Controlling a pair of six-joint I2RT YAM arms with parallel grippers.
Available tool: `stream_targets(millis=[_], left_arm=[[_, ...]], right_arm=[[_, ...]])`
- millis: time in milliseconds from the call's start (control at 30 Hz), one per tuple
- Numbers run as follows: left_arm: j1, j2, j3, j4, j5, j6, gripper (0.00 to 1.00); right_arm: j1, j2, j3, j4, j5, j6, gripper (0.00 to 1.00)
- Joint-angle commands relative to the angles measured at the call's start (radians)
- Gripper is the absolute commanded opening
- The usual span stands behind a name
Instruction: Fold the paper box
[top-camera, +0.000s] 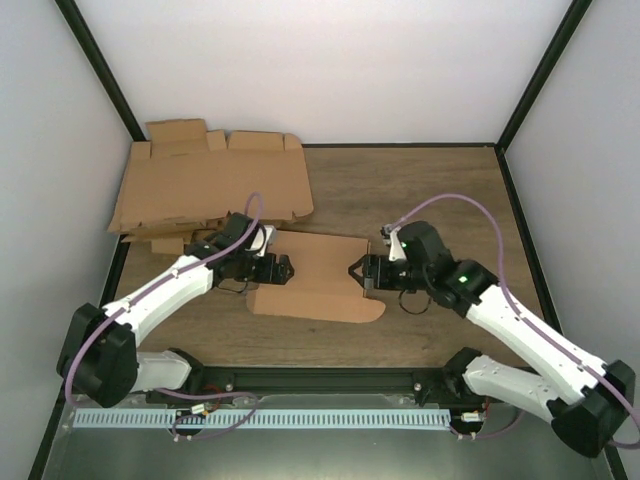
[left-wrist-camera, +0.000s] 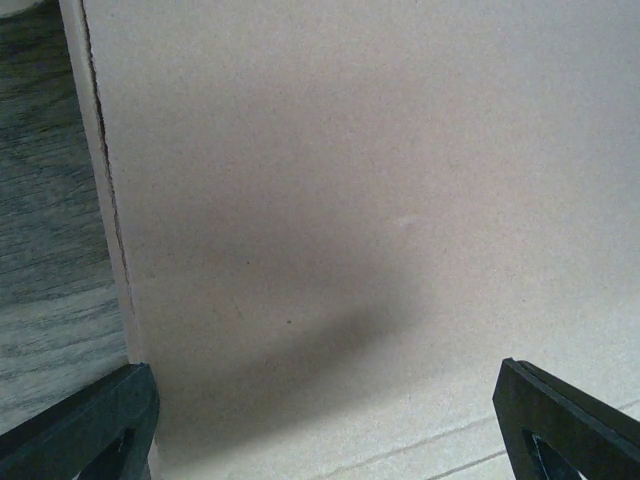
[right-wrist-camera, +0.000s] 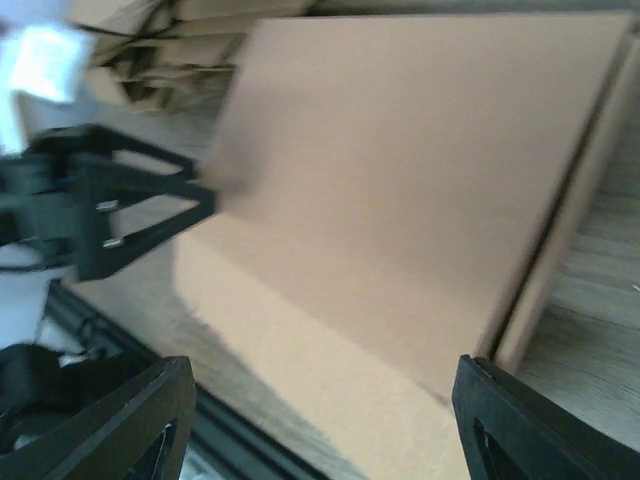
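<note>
The paper box (top-camera: 318, 277) is a plain brown cardboard piece lying low on the wooden table between the two arms. A rounded flap reaches toward the near edge. My left gripper (top-camera: 288, 268) is at the box's left edge, open, and its wrist view is filled by a cardboard panel (left-wrist-camera: 380, 200) between the wide-set fingertips (left-wrist-camera: 90, 430). My right gripper (top-camera: 358, 275) faces the box's right edge, also open. In its wrist view the box (right-wrist-camera: 400, 190) lies ahead of the spread fingers (right-wrist-camera: 540, 420), and the left gripper (right-wrist-camera: 130, 215) shows beyond.
A pile of flat brown cardboard blanks (top-camera: 210, 185) lies at the back left corner, partly against the wall, and shows again as the pile (right-wrist-camera: 170, 40) in the right wrist view. Black frame posts and white walls enclose the table (top-camera: 430, 190). A metal rail (top-camera: 260, 415) runs along the near edge.
</note>
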Motion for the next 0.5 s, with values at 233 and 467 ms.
stream_targets(millis=[233, 467], left_arm=[[0.017, -0.041, -0.015, -0.005, -0.039, 0.006, 0.97], [0.133, -0.056, -0.039, -0.002, 0.053, 0.035, 0.87]], right_arm=[[-0.021, 0.12, -0.222, 0.193, 0.129, 0.126, 0.62], [-0.024, 0.123, -0.293, 0.285, 0.013, 0.144, 0.42]])
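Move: The box's front right top corner lies about 13 cm below the right hand, roughly 1 cm to its right and level with it fore and aft. From there the lid's middle is some 10 cm left and 5 cm ahead of the right hand, 13 cm down; the front lip's middle is 10 cm left, 3 cm back and 14 cm down. The left hand is at lid height, the lid's left edge about 4 cm to its left. The right hand drops quickly, about 12.5 cm, onto the box's front right corner, drifting some 2 cm to its right while the fingers tip steeper downward by roughly 15 degrees and start closing from three-quarters to half open, one over the lid and the other outside the right side wall. The left hand, low at the lid's left side, stays put at first and then slides about 3 cm left and a little forward at the same height, fingers still wide, so that they come to straddle the lid's left edge and side wall. ##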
